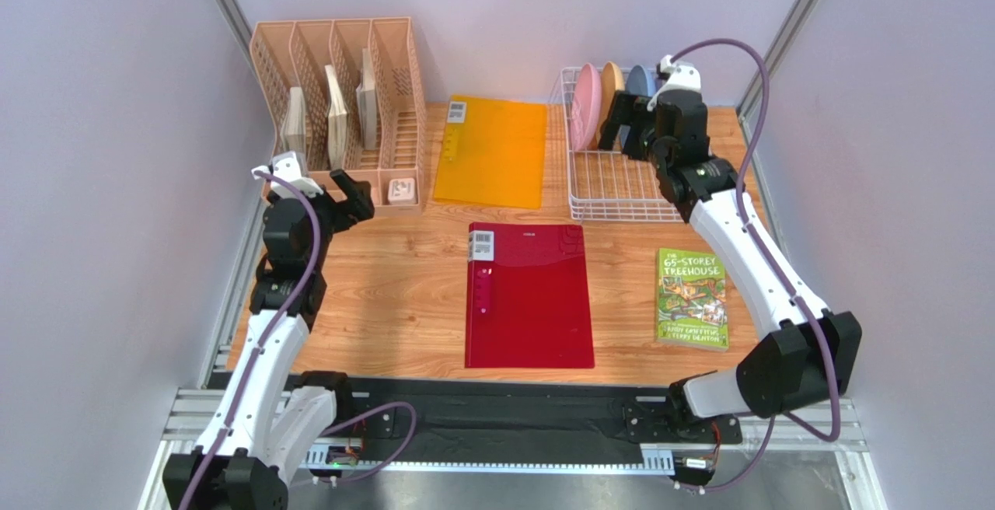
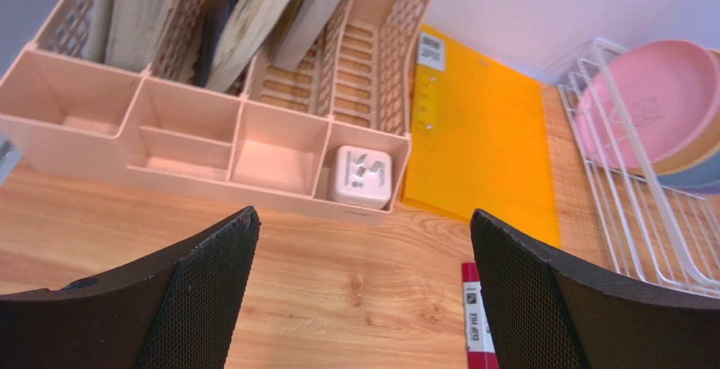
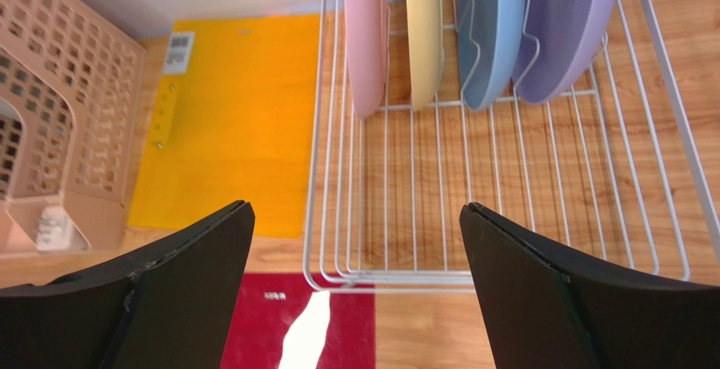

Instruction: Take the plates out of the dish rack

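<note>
The white wire dish rack (image 1: 616,189) stands at the back right. Four plates stand on edge in its far end: pink (image 3: 365,31), yellow (image 3: 422,23), light blue (image 3: 490,23) and lavender (image 3: 562,23). In the top view I see the pink (image 1: 588,105), yellow (image 1: 612,93) and blue (image 1: 638,82) plates; the lavender one is hidden behind my right arm. My right gripper (image 1: 628,137) is open and empty above the rack, just in front of the plates, touching none (image 3: 356,207). My left gripper (image 1: 313,184) is open and empty over bare table (image 2: 363,213), far from the rack (image 2: 625,209).
A peach file organizer (image 1: 339,102) with books stands at the back left, a white adapter (image 2: 361,177) in its front tray. An orange folder (image 1: 491,149) lies left of the rack, a red clip file (image 1: 528,294) mid-table, a green book (image 1: 691,298) at the right.
</note>
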You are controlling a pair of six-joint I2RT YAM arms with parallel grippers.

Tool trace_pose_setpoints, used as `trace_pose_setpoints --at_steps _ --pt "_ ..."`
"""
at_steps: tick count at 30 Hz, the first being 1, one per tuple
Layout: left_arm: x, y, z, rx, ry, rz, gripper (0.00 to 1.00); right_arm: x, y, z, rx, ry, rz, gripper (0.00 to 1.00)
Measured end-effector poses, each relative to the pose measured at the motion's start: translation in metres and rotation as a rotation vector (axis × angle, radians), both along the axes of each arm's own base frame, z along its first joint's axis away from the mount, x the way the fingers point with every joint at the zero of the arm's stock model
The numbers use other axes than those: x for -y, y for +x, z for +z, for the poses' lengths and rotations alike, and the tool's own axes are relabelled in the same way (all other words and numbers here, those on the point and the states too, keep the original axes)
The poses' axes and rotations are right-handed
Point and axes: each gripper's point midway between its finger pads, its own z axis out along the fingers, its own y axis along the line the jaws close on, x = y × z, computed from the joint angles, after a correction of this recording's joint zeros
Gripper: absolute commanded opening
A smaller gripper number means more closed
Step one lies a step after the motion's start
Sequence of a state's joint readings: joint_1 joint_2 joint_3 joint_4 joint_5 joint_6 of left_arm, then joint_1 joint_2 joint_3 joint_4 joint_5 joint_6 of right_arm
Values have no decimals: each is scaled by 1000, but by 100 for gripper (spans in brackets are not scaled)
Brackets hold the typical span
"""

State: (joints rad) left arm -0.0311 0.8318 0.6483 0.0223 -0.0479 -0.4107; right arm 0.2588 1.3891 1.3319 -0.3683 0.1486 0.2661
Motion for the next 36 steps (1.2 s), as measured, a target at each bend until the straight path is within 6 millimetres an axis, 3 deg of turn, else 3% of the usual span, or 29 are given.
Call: trace_pose_setpoints --at_steps 4,7,10,15,24,31,36 --pt "15 -10 1 55 -4 -93 100 -10 17 28 68 31 26 100" --pt "30 -8 -1 55 -17 -177 100 -18 31 31 83 22 66 100" --pt "41 -3 -14 13 -29 -234 100 -26 63 29 71 -9 73 100" --pt "49 5 -32 -53 -48 -280 100 -24 111 2 10 -123 40 100" --pt "72 18 -22 -30 -96 -360 100 -17 171 -31 -36 -274 -26 88" --pt "93 20 -38 -72 -93 -398 100 -19 185 -74 -106 -355 -25 82" --pt "97 23 -52 -111 -88 -391 100 -27 184 -87 -123 -396 -15 67"
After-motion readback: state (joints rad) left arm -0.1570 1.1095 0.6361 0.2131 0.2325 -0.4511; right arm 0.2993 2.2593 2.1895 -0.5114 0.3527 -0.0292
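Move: From the right gripper, the pink plate stands about 19 cm ahead, 3 cm left and some 17 cm lower. At about the same distance ahead and height stand the yellow plate, straight in line; the blue plate, about 4 cm right; and the purple plate, some 9 cm right. From the left gripper, the pink plate is roughly 25 cm ahead, 40 cm right and 14 cm lower. Lift the open right gripper slightly, then send it forward about 18 cm and down onto the upper part of the pink and yellow plates, rolling its left side down some 20 degrees and closing it by about a quarter so the fingers straddle both. Meanwhile swing the open left gripper about 10 cm right and 5 cm down, turning clockwise. ##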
